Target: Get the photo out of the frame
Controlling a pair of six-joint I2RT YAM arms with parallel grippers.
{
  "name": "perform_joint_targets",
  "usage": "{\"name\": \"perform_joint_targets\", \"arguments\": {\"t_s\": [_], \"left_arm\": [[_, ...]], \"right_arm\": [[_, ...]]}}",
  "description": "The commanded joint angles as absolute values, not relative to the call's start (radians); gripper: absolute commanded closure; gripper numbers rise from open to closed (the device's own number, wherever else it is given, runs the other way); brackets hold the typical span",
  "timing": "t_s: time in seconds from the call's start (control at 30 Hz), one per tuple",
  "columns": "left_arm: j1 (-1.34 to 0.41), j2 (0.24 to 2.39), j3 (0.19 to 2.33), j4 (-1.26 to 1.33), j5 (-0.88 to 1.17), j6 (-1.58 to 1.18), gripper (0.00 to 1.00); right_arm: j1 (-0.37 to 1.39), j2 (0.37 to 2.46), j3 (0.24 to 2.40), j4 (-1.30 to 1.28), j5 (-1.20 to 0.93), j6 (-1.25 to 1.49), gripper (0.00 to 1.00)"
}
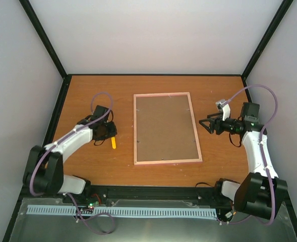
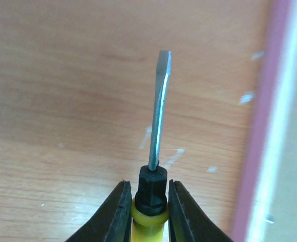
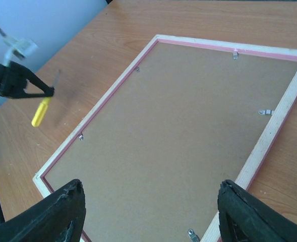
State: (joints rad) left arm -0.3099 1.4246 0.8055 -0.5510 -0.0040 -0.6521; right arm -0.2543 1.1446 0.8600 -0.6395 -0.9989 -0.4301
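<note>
The pink frame (image 1: pixel 136 128) lies face down in the middle of the table, its brown backing board (image 1: pixel 166 126) up and held in by small metal tabs (image 3: pixel 264 112). The photo is hidden under the board. Left of the frame, my left gripper (image 1: pixel 106 132) is shut on a yellow-handled flat screwdriver (image 1: pixel 113 143). In the left wrist view the fingers (image 2: pixel 120 212) press both sides of the handle just behind its black collar, and the blade (image 2: pixel 161 111) points ahead over the wood. My right gripper (image 1: pixel 203 126) hovers open just right of the frame, with nothing between its fingertips (image 3: pixel 70 201).
The frame's pink edge (image 2: pixel 266 126) runs along the right of the left wrist view, close to the screwdriver tip. Bare wooden tabletop (image 1: pixel 87 96) surrounds the frame. Black posts and pale walls enclose the table on three sides.
</note>
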Motion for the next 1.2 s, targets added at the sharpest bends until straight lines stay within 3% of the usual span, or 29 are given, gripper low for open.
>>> {"name": "perform_joint_targets", "arguments": {"t_s": [0.0, 0.13, 0.27, 0.43, 0.83, 1.17], "left_arm": [[-0.302, 1.254, 0.775, -0.4, 0.113, -0.597, 0.99], [-0.313, 1.09, 0.685, -0.189, 0.328, -0.59, 0.99], [-0.366, 0.991, 0.667, 0.002, 0.42, -0.626, 0.99], [-0.476, 0.992, 0.739, 0.111, 0.384, -0.622, 0.99], [-0.697, 1.073, 0.648, 0.543, 0.176, -0.747, 0.99], [-0.833, 1.178, 0.718, 0.595, 0.06, -0.76, 0.99]], "right_arm": [[-0.249, 1.191, 0.84, -0.608, -1.004, -0.445, 0.31], [-0.233, 1.22, 0.859, -0.607, -1.019, -0.401, 0.33], [-0.076, 1.222, 0.93, -0.686, -0.925, -0.452, 0.34], [0.115, 1.192, 0.961, -0.656, -0.843, -0.408, 0.33], [0.194, 1.125, 0.954, -0.48, -0.969, -0.033, 0.31], [0.361, 1.213, 0.998, -0.401, -1.078, 0.037, 0.31]]}}
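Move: The left hand already grips the yellow screwdriver, and the open right gripper it is taken towards is about 43 cm to its right, level in reach and some 15 cm higher. The photo frame, lying back side up, is centred roughly 26 cm to the left hand's right, 7 cm farther out and 4 cm below. From the right hand the screwdriver is about 42 cm left, near level in reach and 16 cm lower; the frame's middle is about 16 cm left, 7 cm ahead and 20 below. Keeping its pinch on the screwdriver's neck, the left hand lifts it about 23 cm and swings some 21 cm right over the frame towards the right gripper, its fingers tipping up from pointing down. The right hand first dips slightly, then comes about 15 cm left to meet it, rising about 5 cm overall and drawing back nearly as much, turning some 20 degrees counter-clockwise with fingers open. ##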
